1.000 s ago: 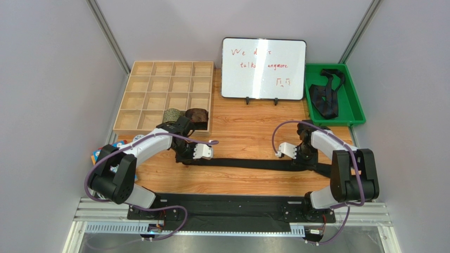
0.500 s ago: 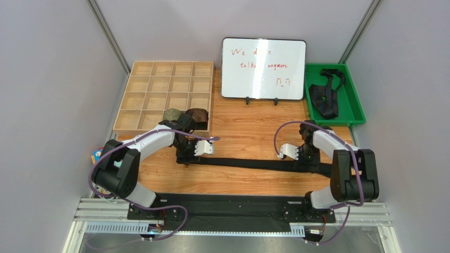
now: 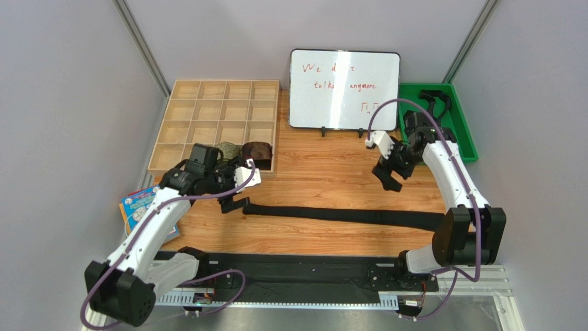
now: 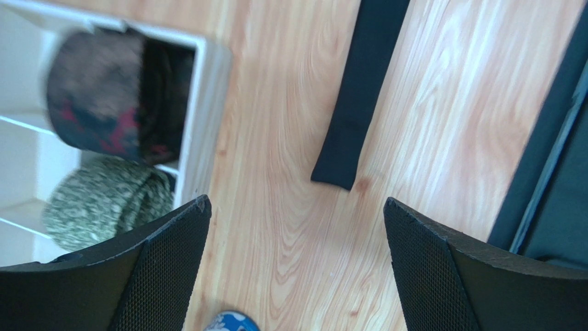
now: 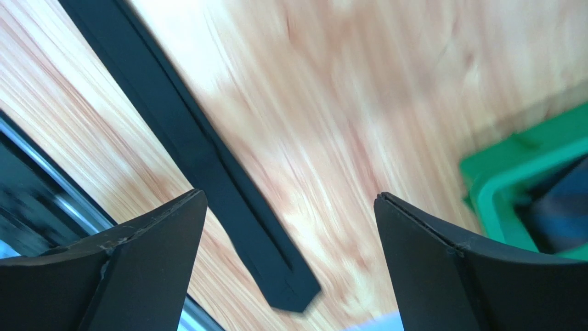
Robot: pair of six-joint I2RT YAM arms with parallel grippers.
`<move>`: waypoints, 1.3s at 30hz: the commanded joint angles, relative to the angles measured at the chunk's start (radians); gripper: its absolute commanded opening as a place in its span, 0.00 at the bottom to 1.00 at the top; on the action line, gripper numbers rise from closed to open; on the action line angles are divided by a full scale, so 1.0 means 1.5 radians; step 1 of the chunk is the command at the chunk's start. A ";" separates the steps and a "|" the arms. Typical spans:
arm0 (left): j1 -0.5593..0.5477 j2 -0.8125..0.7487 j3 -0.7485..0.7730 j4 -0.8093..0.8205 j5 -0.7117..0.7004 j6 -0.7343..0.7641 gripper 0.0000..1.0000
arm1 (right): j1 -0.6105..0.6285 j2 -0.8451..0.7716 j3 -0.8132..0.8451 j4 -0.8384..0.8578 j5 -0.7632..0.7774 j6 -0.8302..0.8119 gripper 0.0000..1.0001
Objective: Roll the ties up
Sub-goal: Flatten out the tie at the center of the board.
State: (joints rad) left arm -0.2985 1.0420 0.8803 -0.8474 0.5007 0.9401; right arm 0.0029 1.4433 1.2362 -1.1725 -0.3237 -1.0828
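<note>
One black tie (image 3: 345, 214) lies flat and straight across the wooden table. Its narrow end (image 4: 345, 138) shows ahead of my left gripper (image 4: 295, 203), which is open and empty above bare wood. Its wide pointed end (image 5: 276, 276) lies below my right gripper (image 5: 290, 196), also open and empty. From above, the left gripper (image 3: 237, 198) hovers just left of the tie's narrow end. The right gripper (image 3: 388, 177) hangs well above the table, near the green tray. A rolled olive-green tie (image 3: 226, 149) and a rolled reddish-brown tie (image 3: 257, 149) sit in the wooden organiser.
The wooden organiser (image 3: 214, 103) of square compartments stands at the back left. A whiteboard (image 3: 344, 89) stands at the back centre. The green tray (image 3: 469, 148) at the back right holds loose black ties (image 3: 422, 127). A blue booklet (image 3: 141, 203) lies at the left edge.
Both grippers opened and left the tie's ends. The left arm rose; the right arm rose and swung towards the green tray. The tie stayed flat.
</note>
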 commanded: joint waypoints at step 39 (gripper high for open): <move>-0.125 -0.028 -0.217 0.394 -0.166 -1.031 0.77 | 0.089 0.210 -0.170 0.226 0.144 0.246 0.33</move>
State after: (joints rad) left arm -0.4709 0.9733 0.5720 -0.3462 0.2993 -0.5224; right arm 0.1970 1.7195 1.0161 -0.9440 -0.2581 -0.5804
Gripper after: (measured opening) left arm 0.774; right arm 0.346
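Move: The tie lies flat from left to right. The stretch the right hand will close on is about 7 cm back, 5 cm to its left and 12 cm below; the tie's right end is some 9 cm back and 16 cm to its right, and the green bin 21 cm ahead and 15 cm right. The tie's left end is almost straight under the left hand, 12 cm down and 2 cm right; the brown roll sits 17 cm ahead, 4 cm right, the green roll level with it but 5 cm left. The right fingertips come down onto the far edge of the tie, narrowing from wide open to about a third: that hand first swings up and roughly 15 cm left, then draws back, sinks and returns to the right, ending about 12 cm lower. The left hand, open and clear of the tie, rises about 5 cm, then sinks lower than it began, drifting right over the tie and turning some 55 degrees counter-clockwise. ##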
